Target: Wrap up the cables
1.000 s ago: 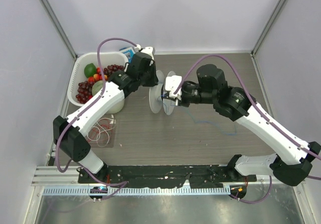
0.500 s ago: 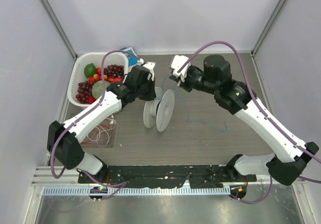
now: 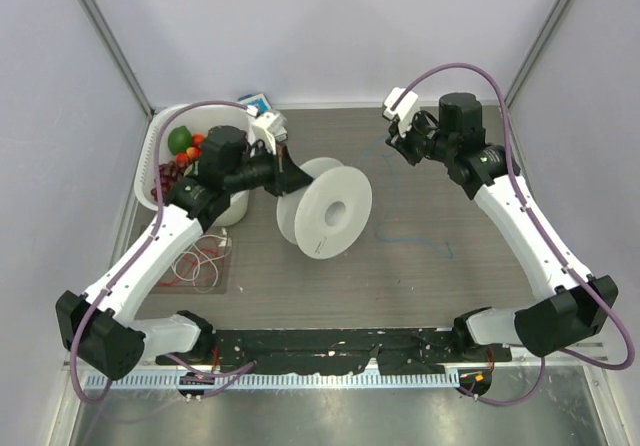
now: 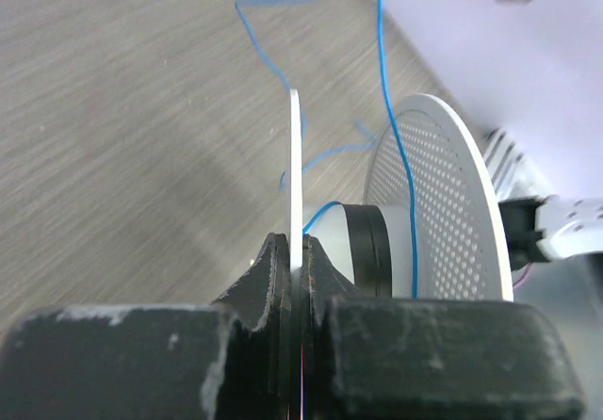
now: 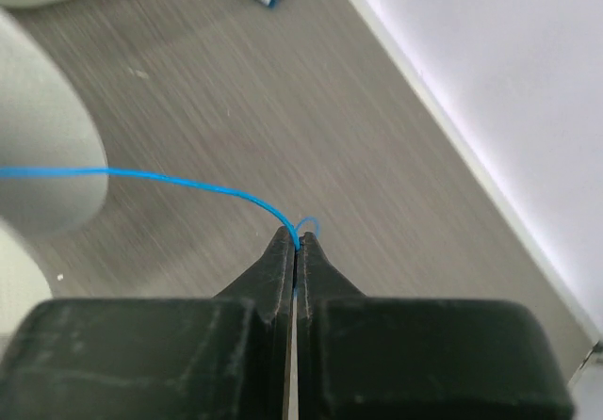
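Observation:
A white spool (image 3: 325, 209) is held up in the air over mid-table. My left gripper (image 3: 288, 169) is shut on the rim of one flange; the left wrist view shows that thin flange (image 4: 295, 166) pinched between the jaws of the left gripper (image 4: 296, 243). The hair-thin blue cable (image 4: 396, 156) runs across the hub between the flanges. My right gripper (image 3: 398, 136), at the back right, is shut on the blue cable (image 5: 188, 183), pinched at the tips of the right gripper (image 5: 297, 236). Slack blue cable (image 3: 385, 230) lies on the table. Red and white cables (image 3: 200, 264) lie looped at the left.
A white basket (image 3: 158, 138) of fruit sits at the back left under my left arm. A small blue box (image 3: 256, 101) lies against the back wall. Grey walls close in the table on three sides.
My right gripper has pulled away from the spool to the back right, drawing the blue cable with it. My left arm has swung the spool round and toward the table's middle.

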Robot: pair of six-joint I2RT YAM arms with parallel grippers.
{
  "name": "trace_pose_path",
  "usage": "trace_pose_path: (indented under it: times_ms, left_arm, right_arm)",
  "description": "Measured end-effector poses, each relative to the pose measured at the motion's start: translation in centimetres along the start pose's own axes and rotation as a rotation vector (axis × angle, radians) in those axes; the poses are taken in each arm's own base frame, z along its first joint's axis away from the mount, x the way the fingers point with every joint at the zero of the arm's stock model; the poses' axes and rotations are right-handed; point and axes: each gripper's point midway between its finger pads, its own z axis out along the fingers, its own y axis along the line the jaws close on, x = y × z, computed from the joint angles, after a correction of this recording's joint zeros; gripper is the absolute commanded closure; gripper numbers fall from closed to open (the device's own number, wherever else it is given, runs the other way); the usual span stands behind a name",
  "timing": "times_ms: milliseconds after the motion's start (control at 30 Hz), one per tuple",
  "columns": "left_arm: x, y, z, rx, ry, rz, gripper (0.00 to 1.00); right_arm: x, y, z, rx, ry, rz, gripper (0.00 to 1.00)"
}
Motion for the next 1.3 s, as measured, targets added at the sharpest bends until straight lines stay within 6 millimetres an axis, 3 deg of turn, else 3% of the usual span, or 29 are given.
trace_pose_path:
  times_ms: [167,300,400,500,600,667,800,900,1300]
  left_arm:
    - [-3.8,0.6,-1.1,0.064,-0.121,-0.074,1.0]
    - [-6.5,0.3,-1.8,0.1,-0.194,-0.137,1.0]
    - [-10.1,0.3,-2.6,0.111,-0.267,-0.197,1.0]
    - [-13.2,0.5,-2.6,0.115,-0.329,-0.243,1.0]
    - [-14.9,0.3,-2.9,0.117,-0.363,-0.282,1.0]
    - [-16.0,-0.1,-3.3,0.12,-0.387,-0.28,1.0]
    - [-18.7,-1.4,-4.4,0.138,-0.449,-0.236,1.0]
    - [-21.4,-2.8,-6.2,0.154,-0.528,-0.161,1.0]
    - [-27.7,-6.2,-10.7,0.144,-0.712,0.075,1.0]
  right_arm:
    - [4.2,0.3,0.3,-0.038,0.076,0.059,0.99]
    - [5.5,1.8,0.7,-0.089,0.088,0.082,0.99]
    - [6.3,3.5,1.0,-0.151,0.085,0.131,0.99]
    - [4.8,5.0,1.2,-0.221,0.016,0.179,0.99]
    - [3.1,5.4,0.9,-0.242,-0.053,0.238,0.95]
    - [2.0,5.7,0.6,-0.258,-0.103,0.282,0.86]
    - [-0.1,5.9,0.0,-0.275,-0.18,0.35,0.52]
    - [-0.3,6.2,-0.2,-0.28,-0.192,0.398,0.41]
    - [1.5,6.8,-0.3,-0.246,-0.167,0.431,0.32]
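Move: The spool is already held by its left flange in the left hand; its middle is about 7 cm to that hand's right, 1 cm back and 4 cm below. The fruit basket lies some 20 cm ahead, 28 cm left and 23 cm below; the blue box is 35 cm ahead, 13 cm left, 27 cm below. From the right hand, pinching the blue cable, the spool's middle is about 12 cm back, 12 cm left and 7 cm lower, and the cable's tail on the table is 8 cm back, 10 cm right, 31 cm down. The spool, still pinched by its left flange, is carried high above the table by the left hand: forward and up at first, then almost straight up, nearly 30 cm in all, while the wrist rolls some 30 degrees left side down and tips the fingers upward. The blue cable is drawn about 7 cm down by the right hand, which then eases back, left and up, tilting left side up, and opens to let it go. ##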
